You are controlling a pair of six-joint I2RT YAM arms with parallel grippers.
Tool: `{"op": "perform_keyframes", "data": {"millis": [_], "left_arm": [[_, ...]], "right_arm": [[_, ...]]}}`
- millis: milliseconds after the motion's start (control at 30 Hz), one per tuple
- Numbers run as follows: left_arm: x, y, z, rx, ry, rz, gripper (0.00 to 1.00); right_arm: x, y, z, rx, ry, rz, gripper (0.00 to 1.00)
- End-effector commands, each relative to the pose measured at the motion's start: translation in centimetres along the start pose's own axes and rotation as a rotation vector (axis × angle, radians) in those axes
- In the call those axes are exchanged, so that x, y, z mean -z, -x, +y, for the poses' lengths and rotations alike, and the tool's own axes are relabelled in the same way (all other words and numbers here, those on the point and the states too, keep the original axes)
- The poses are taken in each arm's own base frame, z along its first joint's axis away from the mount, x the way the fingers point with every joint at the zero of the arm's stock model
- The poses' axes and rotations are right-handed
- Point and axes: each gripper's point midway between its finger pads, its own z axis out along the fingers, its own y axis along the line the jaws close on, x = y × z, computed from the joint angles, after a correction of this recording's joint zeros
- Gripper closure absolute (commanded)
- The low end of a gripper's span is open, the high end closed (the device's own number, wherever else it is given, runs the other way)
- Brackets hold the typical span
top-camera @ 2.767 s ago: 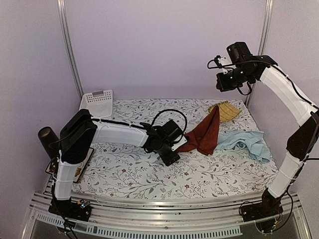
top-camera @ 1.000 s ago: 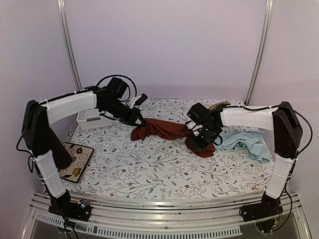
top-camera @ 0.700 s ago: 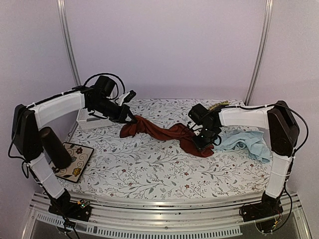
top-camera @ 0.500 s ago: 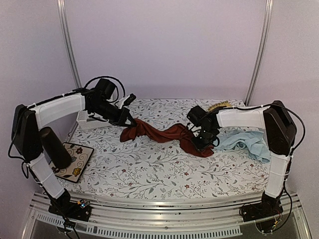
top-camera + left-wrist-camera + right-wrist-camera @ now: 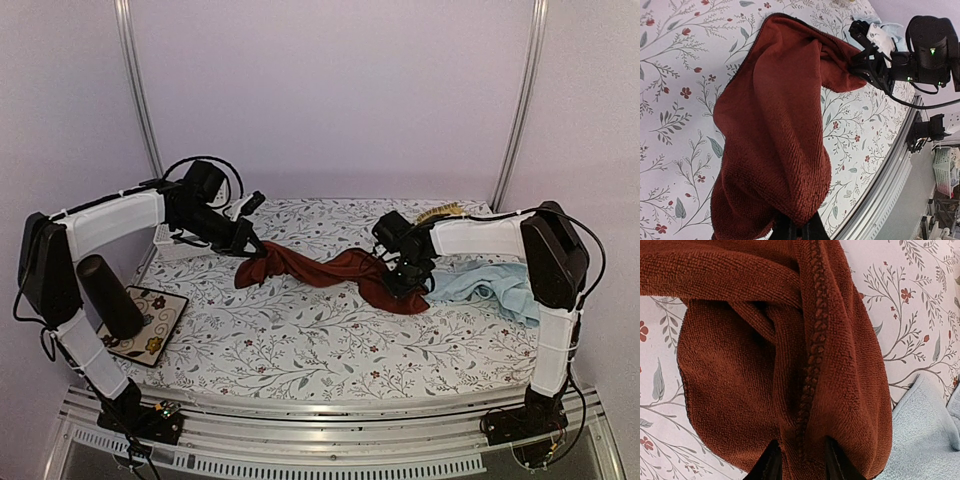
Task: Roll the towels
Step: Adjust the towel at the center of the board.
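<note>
The rust-red towel (image 5: pixel 320 268) lies stretched in a twisted band across the middle of the floral table. My left gripper (image 5: pixel 250 250) is shut on its left end, well above the table; in the left wrist view the cloth (image 5: pixel 775 125) hangs bunched out of the jaws (image 5: pixel 797 231). My right gripper (image 5: pixel 407 280) presses down on the towel's right end. In the right wrist view its fingertips (image 5: pixel 771 462) straddle a hemmed fold of the red cloth (image 5: pixel 765 365), not yet shut on it. The pale blue towel (image 5: pixel 492 285) lies crumpled to the right, touching the red one (image 5: pixel 927 440).
A yellow bamboo mat (image 5: pixel 440 211) peeks out behind the right forearm. A white basket (image 5: pixel 172 240) sits at the back left behind the left arm. A dark cylinder (image 5: pixel 108 295) and a patterned tile (image 5: pixel 150 322) stand at the left edge.
My left gripper has pulled the red towel's left end further left and higher, drawing the cloth out. My right gripper has come down onto the right end and opened a little.
</note>
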Motion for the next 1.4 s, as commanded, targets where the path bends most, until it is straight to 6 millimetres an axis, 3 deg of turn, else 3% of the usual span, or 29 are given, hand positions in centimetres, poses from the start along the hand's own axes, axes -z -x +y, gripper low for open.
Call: {"op": "perform_keyframes", "data": {"millis": [0,133,267,433,533,667,800,933,1033,1133,1267,1367], "left_arm": [[0.7,0.0,0.3,0.014,0.012,-0.012,1.00],[0.7,0.0,0.4,0.012,0.013,-0.011,1.00],[0.7,0.1,0.6,0.014,0.016,-0.012,1.00],[0.8,0.3,1.0,0.014,0.024,-0.017,1.00],[1.1,0.4,1.4,0.002,0.041,-0.021,1.00],[1.5,-0.3,2.9,-0.018,0.117,0.004,1.00],[1.1,-2.8,5.5,0.011,0.234,0.075,1.00],[-0.2,-5.8,6.4,0.065,0.228,0.163,0.99],[-1.1,-7.4,6.1,0.072,0.198,0.207,0.85],[-1.4,-7.7,5.9,0.070,0.199,0.217,0.46],[-1.2,-5.8,6.3,0.039,0.242,0.186,0.16],[-1.2,-3.5,6.8,-0.009,0.299,0.155,0.04]], "right_arm": [[0.8,2.2,-0.2,-0.017,0.003,-0.062,0.67],[0.0,2.1,-0.4,-0.012,-0.018,-0.049,0.73],[-0.3,2.1,-0.9,-0.013,-0.051,-0.046,0.95],[0.5,2.7,-1.6,-0.018,-0.081,-0.070,0.98],[2.5,3.9,-2.8,-0.035,-0.098,-0.117,0.98],[6.8,5.9,-5.0,-0.086,-0.068,-0.197,0.98],[10.7,6.5,-6.7,-0.118,-0.031,-0.250,0.98],[14.3,6.1,-8.3,-0.135,-0.052,-0.284,0.98],[17.4,6.0,-9.9,-0.174,-0.081,-0.332,0.98],[19.2,5.5,-10.7,-0.179,-0.097,-0.348,0.98],[20.0,4.6,-10.5,-0.164,-0.081,-0.342,0.98],[20.1,3.9,-10.6,-0.155,-0.087,-0.333,0.98]]}}
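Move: The right hand's part-open fingers straddle a fold near the right end of the red towel, about 1 cm ahead and 1 cm below; the blue towel lies some 17 cm right and 2 cm ahead, the woven tray roughly 22 cm ahead and 10 cm right. The left hand already grips the towel's left end over a bare table patch about 4 cm back, 5 cm left and 15 cm below; the white basket sits 17 cm ahead and 13 cm left, the flowered board 6 cm back and 21 cm left. The right fingers shut on the fold of red towel while easing about a centimetre forward, then lift it fast by some 22 cm, drifting right towards the woven tray's side as the fingertips swing forward. Well into that lift, the left hand lowers the other end about 7 cm and draws it left, tilting to point more steeply down, then opens wide and lets go. ##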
